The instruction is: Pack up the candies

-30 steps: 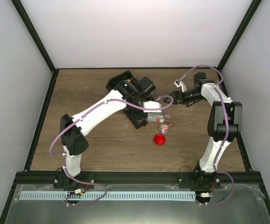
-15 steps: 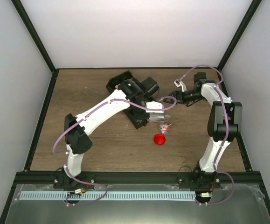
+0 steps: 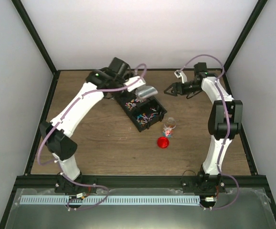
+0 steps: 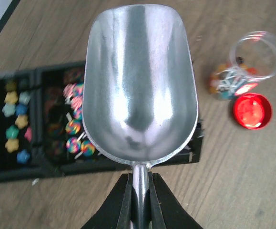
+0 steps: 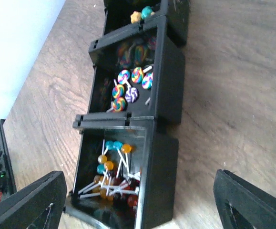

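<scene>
The candies lie in a black compartment tray: swirl lollipops, star-shaped sweets and ball lollipops. More candies fill the bottom of a clear jar. My left gripper is shut on the handle of an empty silvery metal scoop, held above the tray. To the right of the tray, my right gripper stands open. In its wrist view, the right gripper has the tray's compartments far below it.
A round red lid lies on the wooden table just in front of the jar, also seen beside the jar. White walls and a black frame close in the table at the back and sides.
My left arm has swung the scoop away from the jar, back and left, to above the tray. My right gripper has drawn back from the jar towards the far side.
</scene>
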Available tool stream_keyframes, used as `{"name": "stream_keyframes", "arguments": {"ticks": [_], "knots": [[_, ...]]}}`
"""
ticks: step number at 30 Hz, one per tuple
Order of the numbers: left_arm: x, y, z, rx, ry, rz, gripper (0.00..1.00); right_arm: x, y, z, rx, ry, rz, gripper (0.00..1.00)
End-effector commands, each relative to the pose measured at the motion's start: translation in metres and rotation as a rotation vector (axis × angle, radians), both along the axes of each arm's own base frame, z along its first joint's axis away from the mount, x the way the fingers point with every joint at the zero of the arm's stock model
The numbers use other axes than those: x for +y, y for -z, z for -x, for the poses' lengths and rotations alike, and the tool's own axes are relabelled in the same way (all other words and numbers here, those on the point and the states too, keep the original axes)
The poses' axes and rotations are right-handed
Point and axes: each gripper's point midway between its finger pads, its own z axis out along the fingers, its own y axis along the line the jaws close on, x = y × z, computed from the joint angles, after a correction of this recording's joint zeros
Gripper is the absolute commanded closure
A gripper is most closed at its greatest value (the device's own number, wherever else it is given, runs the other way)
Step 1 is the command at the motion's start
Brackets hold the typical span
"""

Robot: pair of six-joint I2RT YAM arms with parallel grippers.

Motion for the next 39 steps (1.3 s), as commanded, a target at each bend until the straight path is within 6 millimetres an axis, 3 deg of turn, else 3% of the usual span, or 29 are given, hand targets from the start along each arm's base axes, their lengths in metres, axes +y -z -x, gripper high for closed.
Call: {"name": "stream_keyframes", "arguments": {"ticks": [1,7,13,21,26,32,39], "knots": [[0.027,0.011,-0.022,0.079,-0.143,0.095,0.96,0.033,-0.004,-0.02,-0.068,-0.051,0.055,0.14],[0.098,0.029,-0.056,0.132,-0.355,0.158,0.96,0.068,0.009,-0.034,-0.129,-0.109,0.129,0.17],[0.139,0.045,-0.068,0.127,-0.465,0.178,0.96,0.09,0.025,-0.055,-0.188,-0.138,0.176,0.22],[0.167,0.081,-0.07,0.156,-0.516,0.076,0.96,0.112,0.044,-0.079,-0.245,-0.172,0.203,0.33],[0.184,0.096,-0.093,0.147,-0.541,-0.066,0.96,0.125,0.046,-0.082,-0.304,-0.222,0.218,0.4],[0.184,0.098,-0.106,0.155,-0.518,-0.1,0.96,0.133,0.058,-0.086,-0.371,-0.27,0.299,0.51],[0.188,0.101,-0.117,0.141,-0.526,-0.121,0.96,0.153,0.055,-0.088,-0.465,-0.308,0.334,0.66]]}}
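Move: The left hand holds the metal scoop; the star-candy compartment it is bound for lies about 23 cm ahead, 5 cm left and 22 cm below, with the swirl-lollipop compartment some 13 cm ahead, 2 cm right. From the open right hand, the swirl compartment's right rim is about 8 cm ahead, 14 cm left, 8 cm below. The stick-lollipop compartment is 7 cm back and 15 cm left of that hand, 12 cm below. Leftward, forward and down go both hands. The left, keeping its grip on the scoop, sweeps about 18 cm left and turns some 30 degrees counter-clockwise, then finishes mainly forward, bringing the scoop to the star compartment's left side. The right crosses to the swirl compartment's right wall, tipping its fingers downward and narrowing them from nearly wide open to about a third, one on each side of the wall. ##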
